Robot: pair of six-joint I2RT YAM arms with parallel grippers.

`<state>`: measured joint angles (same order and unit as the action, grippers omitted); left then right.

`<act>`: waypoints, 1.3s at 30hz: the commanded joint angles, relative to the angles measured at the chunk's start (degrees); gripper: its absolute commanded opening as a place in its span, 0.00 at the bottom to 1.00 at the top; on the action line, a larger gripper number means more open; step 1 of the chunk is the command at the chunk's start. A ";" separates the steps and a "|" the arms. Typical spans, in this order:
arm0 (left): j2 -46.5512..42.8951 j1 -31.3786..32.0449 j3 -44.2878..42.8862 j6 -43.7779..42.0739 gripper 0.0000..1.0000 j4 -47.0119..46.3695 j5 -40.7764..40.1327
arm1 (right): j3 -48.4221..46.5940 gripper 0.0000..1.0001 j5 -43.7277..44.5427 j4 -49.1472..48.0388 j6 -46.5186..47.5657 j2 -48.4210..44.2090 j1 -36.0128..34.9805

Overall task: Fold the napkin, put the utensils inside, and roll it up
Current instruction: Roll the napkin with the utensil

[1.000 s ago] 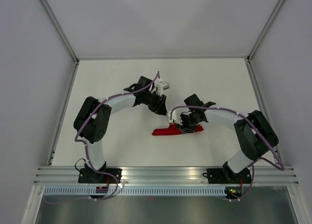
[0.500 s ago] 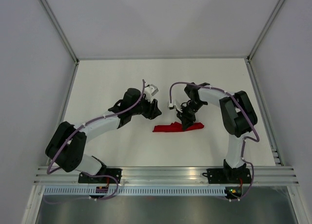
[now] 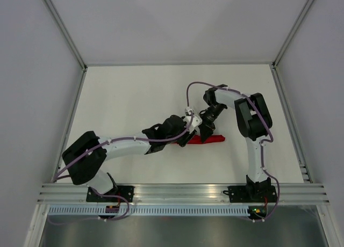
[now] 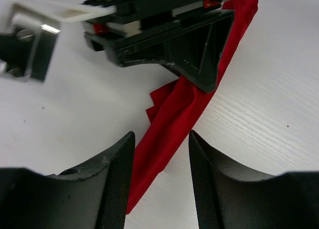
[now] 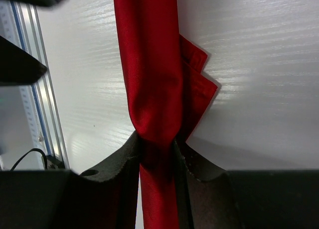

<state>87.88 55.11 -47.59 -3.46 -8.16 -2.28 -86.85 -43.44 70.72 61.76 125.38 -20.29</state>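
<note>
The red napkin (image 3: pixel 213 140) lies on the white table as a narrow rolled strip. My right gripper (image 3: pixel 205 130) is shut on its middle; the right wrist view shows the jaws (image 5: pixel 157 144) pinching the red cloth (image 5: pixel 149 64). My left gripper (image 3: pixel 185 135) is open at the strip's left end. In the left wrist view its fingers (image 4: pixel 160 139) straddle the napkin's tip (image 4: pixel 172 122) without touching it, with the right gripper (image 4: pixel 192 55) just beyond. No utensils show in any view.
An aluminium rail (image 3: pixel 183 190) runs along the near table edge and also shows in the right wrist view (image 5: pixel 31 89). White walls with metal frame posts (image 3: pixel 64 29) enclose the table on three sides.
My left arm has swung from the back middle of the table forward and right, bringing its open gripper to the napkin's left end. The right gripper keeps hold of the napkin; its arm has turned.
</note>
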 commanded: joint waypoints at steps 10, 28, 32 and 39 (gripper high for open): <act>14.78 7.73 -12.08 -16.13 0.54 5.70 -6.24 | -3.85 0.14 4.51 0.38 3.46 6.63 1.40; 23.48 8.26 -14.19 -23.60 0.49 5.26 -8.18 | -10.79 0.14 1.78 9.17 7.50 13.31 2.80; 25.15 8.08 -14.19 -23.87 0.38 5.79 -6.59 | -13.25 0.16 0.29 12.33 9.34 14.97 3.33; 26.64 7.47 -15.33 -23.26 0.24 7.81 -3.26 | -14.14 0.37 -1.20 10.60 6.55 14.46 3.94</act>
<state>110.98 63.07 -62.70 -25.56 -4.43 -9.52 -99.57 -47.53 87.00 65.21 137.88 -16.84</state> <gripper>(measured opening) 0.290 0.346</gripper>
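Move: Below and to the right of the left hand lies the napkin roll, its middle about 5 cm right, level in reach and 8 cm down. The right fingers hold it some 9 cm to the left hand's right and 8 cm below; a napkin corner sticks out on the roll's far side, about 6 cm right, 3 cm ahead and 8 cm down. For the right hand, the roll's middle is around 4 cm left, level in reach and height. Sinking about 8 cm and shifting nearly 6 cm right, the left hand comes down over the roll just left of the right gripper, its wrist turning some 30 degrees with the fingers tipping more steeply down, then closes them to pinch the roll. The right hand stays in place, keeping its pinch while its wrist swings the fingertips to point farther back towards the base. ##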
